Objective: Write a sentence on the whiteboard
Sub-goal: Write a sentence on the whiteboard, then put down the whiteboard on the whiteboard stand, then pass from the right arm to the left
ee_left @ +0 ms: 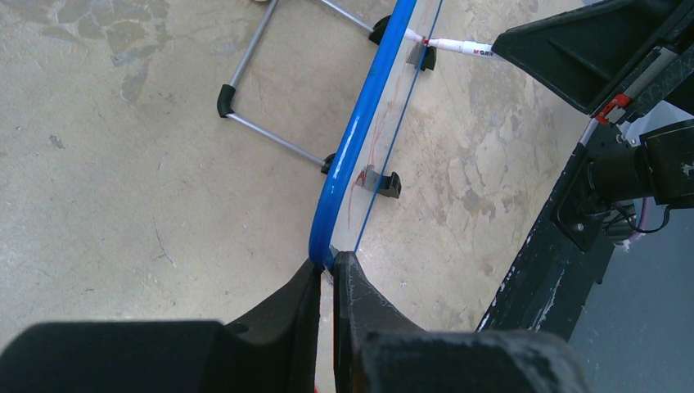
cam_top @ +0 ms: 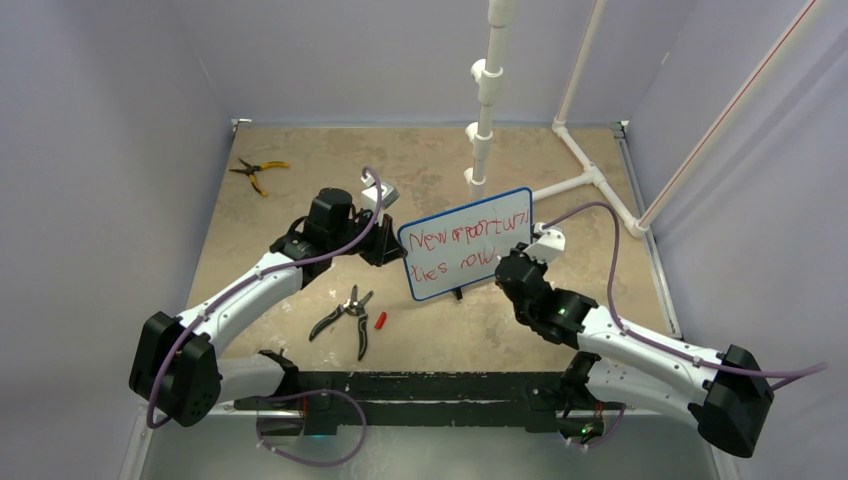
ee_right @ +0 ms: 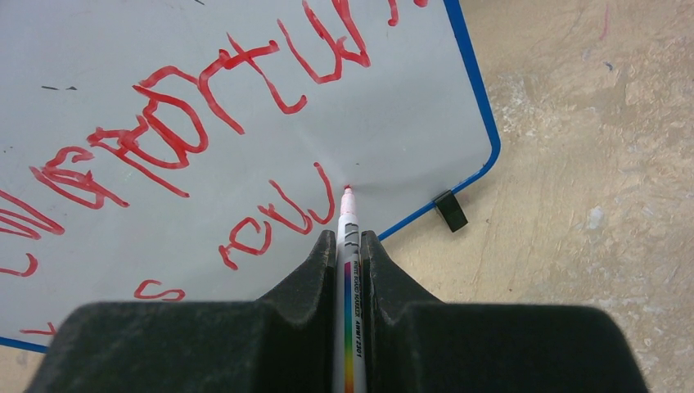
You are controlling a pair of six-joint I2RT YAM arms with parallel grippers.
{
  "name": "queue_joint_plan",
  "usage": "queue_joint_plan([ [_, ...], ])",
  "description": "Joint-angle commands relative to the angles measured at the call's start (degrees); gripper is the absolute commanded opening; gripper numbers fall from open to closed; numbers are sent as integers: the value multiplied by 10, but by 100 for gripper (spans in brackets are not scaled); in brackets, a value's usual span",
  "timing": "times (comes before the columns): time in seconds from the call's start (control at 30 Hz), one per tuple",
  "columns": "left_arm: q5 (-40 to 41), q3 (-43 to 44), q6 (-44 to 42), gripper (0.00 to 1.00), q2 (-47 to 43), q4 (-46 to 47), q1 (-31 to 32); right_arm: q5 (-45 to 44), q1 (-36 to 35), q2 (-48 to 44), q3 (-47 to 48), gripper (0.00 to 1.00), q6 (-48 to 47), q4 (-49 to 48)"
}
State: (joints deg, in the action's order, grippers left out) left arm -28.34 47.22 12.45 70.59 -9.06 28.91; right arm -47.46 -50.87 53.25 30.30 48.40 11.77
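The whiteboard [cam_top: 466, 243], white with a thin blue frame, stands tilted mid-table on small black feet. My left gripper [ee_left: 327, 266] is shut on the whiteboard's left blue edge [ee_left: 352, 147]. Red lettering, the sentence [ee_right: 188, 123], fills two rows across the board [ee_right: 393, 131]. My right gripper [ee_right: 349, 239] is shut on a white marker [ee_right: 349, 246] with a rainbow stripe. Its red tip touches the board just right of the lower row's last letter. In the left wrist view the marker [ee_left: 454, 46] meets the board from the right.
Black-handled pliers [cam_top: 345, 315] and a small red cap [cam_top: 380, 320] lie in front of the board. Yellow-handled pliers [cam_top: 255, 172] rest at the far left. A white pipe stand [cam_top: 485, 100] rises behind the board, with pipe legs [cam_top: 600, 180] running right. The board's wire stand [ee_left: 262, 135] sits behind it.
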Motion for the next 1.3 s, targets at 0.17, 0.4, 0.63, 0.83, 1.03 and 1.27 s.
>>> queue_joint_plan([
  [0.17, -5, -1, -1, 0, -9, 18, -1, -24, 4, -7, -3, 0, 4, -27],
  [0.4, -1, 1, 2, 0, -11, 16, -1, -21, 4, -15, 18, 0, 27, 32],
  [0.63, 36, 4, -3, 24, -24, -2, -1, 22, 4, -77, 46, 0, 33, 98],
  [0.83, 88, 3, -18, 47, -62, -18, 0, 106, 4, -104, 88, 0, -19, 138],
  [1.03, 157, -4, -56, 51, -132, -14, 29, 239, 4, -114, 119, 0, -102, 118],
  [1.27, 113, 36, -122, 49, -167, -58, 167, 444, 4, -73, 136, 0, -215, 77],
])
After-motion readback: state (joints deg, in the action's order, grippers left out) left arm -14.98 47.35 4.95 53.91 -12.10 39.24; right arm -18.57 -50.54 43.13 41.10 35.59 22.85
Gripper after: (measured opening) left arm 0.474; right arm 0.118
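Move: The whiteboard stands with its middle about 14 cm to the right of the left hand, which pinches its left edge, some 1 cm farther out and 2 cm lower. From the right hand, whose marker tip is on it just right of "now", that middle is roughly 4 cm ahead and 8 cm left, nearly level. On the table 16 cm below the left hand, the red cap lies about 12 cm back and 7 left, the shears 12 back and 14 left. The whiteboard is let go on both sides: the right hand, its marker resting at the dot after "now", draws the tip off and goes about 7 cm up, then left and back some 5 cm each, turning counter-clockwise about 30 degrees with the marker still gripped. The left fingers open about halfway and come free of the edge, easing left, then rising about 8 cm and swinging back and right as they tip up. ##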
